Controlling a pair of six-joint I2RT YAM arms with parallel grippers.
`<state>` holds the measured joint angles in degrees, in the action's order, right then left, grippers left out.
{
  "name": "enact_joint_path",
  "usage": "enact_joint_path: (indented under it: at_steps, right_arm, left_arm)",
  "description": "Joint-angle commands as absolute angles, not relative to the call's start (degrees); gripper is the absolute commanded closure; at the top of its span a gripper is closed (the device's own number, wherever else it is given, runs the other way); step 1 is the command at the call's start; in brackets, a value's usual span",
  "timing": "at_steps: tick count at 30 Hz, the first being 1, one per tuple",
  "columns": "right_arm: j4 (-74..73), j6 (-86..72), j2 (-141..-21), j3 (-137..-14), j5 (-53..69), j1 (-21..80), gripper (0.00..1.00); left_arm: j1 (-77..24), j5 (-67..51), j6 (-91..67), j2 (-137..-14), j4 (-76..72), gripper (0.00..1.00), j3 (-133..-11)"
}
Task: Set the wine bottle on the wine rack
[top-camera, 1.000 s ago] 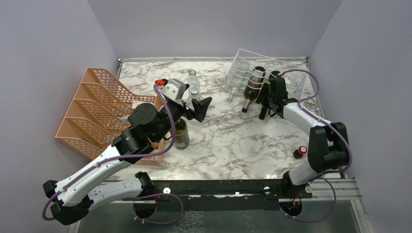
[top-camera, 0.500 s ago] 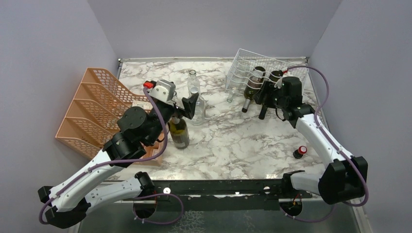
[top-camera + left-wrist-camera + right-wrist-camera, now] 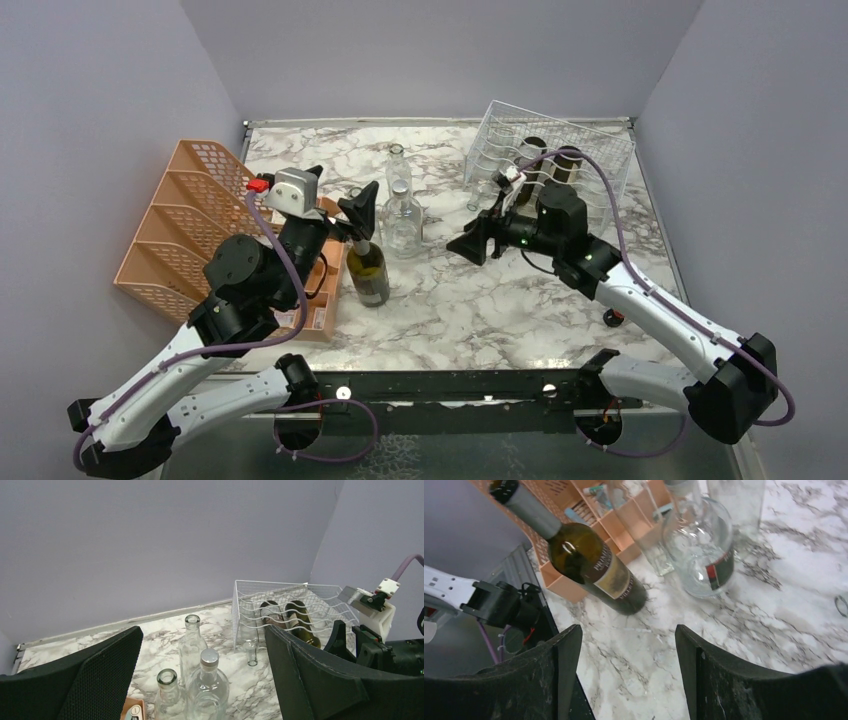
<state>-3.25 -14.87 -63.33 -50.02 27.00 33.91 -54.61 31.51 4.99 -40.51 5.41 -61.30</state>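
Note:
The white wire wine rack [image 3: 600,145] stands at the back right, and two dark bottles [image 3: 566,160] lie in its cradles [image 3: 300,622]. A dark green wine bottle [image 3: 369,274] with a label stands upright left of centre [image 3: 596,567]. My left gripper [image 3: 338,196] hovers open and empty just above and behind this bottle, facing the clear bottles [image 3: 202,630]. Over the middle of the table my right gripper [image 3: 478,236] is open with nothing between its fingers, pointing left at the standing bottle [image 3: 628,630].
Clear glass bottles, one of them round and capped [image 3: 402,222], cluster behind the standing bottle. An orange mesh organizer [image 3: 190,225] and a small orange tray [image 3: 325,295] fill the left side. A red-capped item [image 3: 620,312] lies near the right arm.
My right gripper has left the bottles at the rack and swung left and forward to the table's middle. My left gripper has drawn back to the left, away from the clear bottles.

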Motion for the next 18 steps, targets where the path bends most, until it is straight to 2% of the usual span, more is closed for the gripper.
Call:
enact_joint_path:
  at_steps: [1, 9, 15, 18]
  right_arm:
    - [6.08, -13.41, -64.54, -52.0, 23.7, 40.98, 0.29]
    - [11.48, -8.52, -72.26, -58.41, 13.18, 53.14, 0.29]
    - [11.05, -5.78, -79.75, -65.08, 7.84, 57.39, 0.29]
    - [6.38, -5.36, -84.04, -70.29, 6.65, 58.28, 0.29]
  left_arm:
    - [-54.89, 32.38, 3.46, -39.67, 4.05, 0.01, -61.92]
    - [-54.92, 34.79, 3.19, -37.39, 2.31, 0.01, -60.7]
    - [-54.93, 36.75, 3.23, -36.02, 1.93, 0.01, -60.09]
    - [-54.93, 37.08, 3.1, -35.47, 2.01, 0.01, -59.86]
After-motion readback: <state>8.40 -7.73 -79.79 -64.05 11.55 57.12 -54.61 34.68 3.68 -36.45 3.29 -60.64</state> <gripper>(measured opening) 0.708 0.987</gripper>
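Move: The last standing wine bottle is what my right hand goes for: its middle lies about 21 cm to the left, 6 cm back and some 10 cm below. The silver-capped clear bottle stands about 14 cm left and 4 cm ahead of my right hand, the open clear bottle about 22 cm left and 5 cm ahead, both some 12 cm lower. From my left hand, the wine bottle is about 30 cm down and 4 cm back, level with it sideways. I sweep my right hand left towards the wine bottle, about 14 cm, rising some 4 cm and easing slightly back at first, with the fingers staying open and the wrist rolling about 15 degrees so the far finger lifts. Meanwhile I shift my open left hand a few centimetres left and up, away from the bottle. ##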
